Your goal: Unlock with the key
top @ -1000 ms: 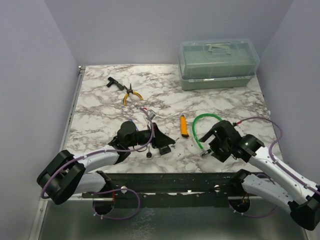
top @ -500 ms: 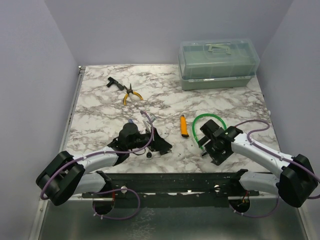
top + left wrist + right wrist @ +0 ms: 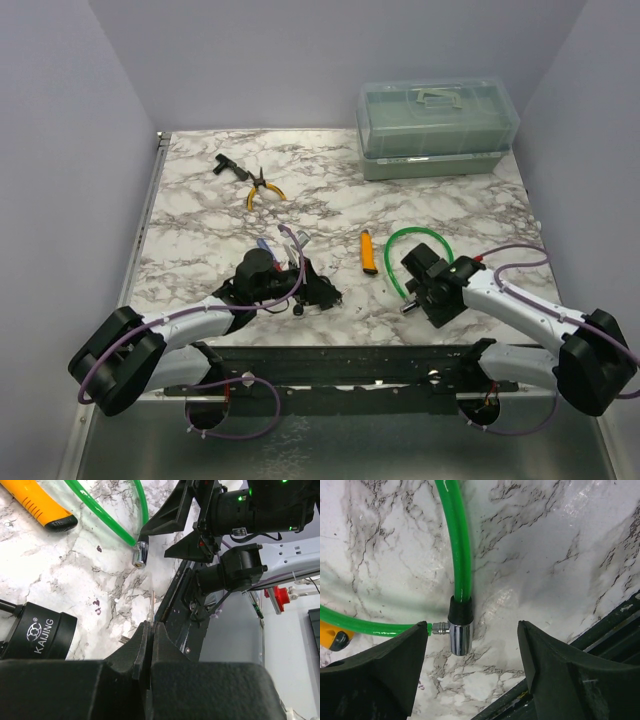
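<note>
The key (image 3: 151, 605) shows as a thin silver blade sticking out from the tips of my left gripper (image 3: 150, 626), which is shut on it. That left gripper (image 3: 330, 293) is held well above the marble near the table's front edge. A black lock body marked KAIJING (image 3: 42, 635) sits close beside it. My right gripper (image 3: 472, 635) stands open, its fingers on either side of the chrome lock cylinder (image 3: 461, 637) at the end of a green cable (image 3: 457, 540). From above, the right gripper (image 3: 415, 295) hovers at the cable loop's (image 3: 415, 233) near end.
An orange-and-black tool (image 3: 368, 252) lies between the two grippers. Yellow-handled pliers (image 3: 262, 188) and a small black tool (image 3: 228, 166) lie at the back left. A pale green toolbox (image 3: 437, 128) stands at the back right. The black front rail (image 3: 350, 360) runs just below both grippers.
My right arm has come down over the cable's chrome end, and its jaws have narrowed somewhat. The left gripper has drifted slightly left and nearer, still shut.
</note>
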`<action>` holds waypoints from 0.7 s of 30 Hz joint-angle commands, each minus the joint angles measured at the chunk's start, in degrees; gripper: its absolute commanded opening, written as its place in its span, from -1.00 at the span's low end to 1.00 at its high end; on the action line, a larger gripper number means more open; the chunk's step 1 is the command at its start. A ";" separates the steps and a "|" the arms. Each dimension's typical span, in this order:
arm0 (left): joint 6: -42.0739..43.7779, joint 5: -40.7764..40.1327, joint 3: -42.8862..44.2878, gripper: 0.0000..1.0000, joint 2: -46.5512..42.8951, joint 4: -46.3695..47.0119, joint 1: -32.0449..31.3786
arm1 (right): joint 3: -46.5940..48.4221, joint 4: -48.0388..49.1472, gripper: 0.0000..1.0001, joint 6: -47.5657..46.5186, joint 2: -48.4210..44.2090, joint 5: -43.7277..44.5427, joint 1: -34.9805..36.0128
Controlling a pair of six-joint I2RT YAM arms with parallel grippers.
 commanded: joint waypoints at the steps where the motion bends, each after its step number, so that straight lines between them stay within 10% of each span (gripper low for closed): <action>1: 0.61 -0.93 -0.09 -1.00 -0.16 -0.13 -0.56 | -0.15 1.02 0.51 2.17 2.91 4.21 0.26; 15: 0.29 -2.05 0.32 -1.00 0.52 -0.13 -2.36 | -0.87 7.34 -0.01 -0.76 8.96 5.48 0.20; 21: 0.44 -2.88 1.00 -1.00 1.92 -0.13 -3.68 | -1.57 9.83 -0.62 -2.98 9.57 5.20 0.25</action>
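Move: The black collar of the green cable lock lies some 3 cm below the right hand and about 2 cm ahead, between its open fingers. The cable's loop spreads out beyond the collar, its middle about 9 cm ahead of the hand and 1 cm to the right; the orange knife lies roughly 13 cm ahead and 11 cm left. From the left hand the collar is about 3 cm ahead, 16 cm right and 12 cm below. The right hand sinks about 3 cm onto the lock and eases some 2 cm forward on the way, nearly upright with its fingertips pointing down, while the wide-open fingers close steadily to about a third and come up against both sides of the black collar, just behind the chrome lock head. The left hand keeps the key in its shut fingers above the table and drifts only about a centimetre back and to the right. ##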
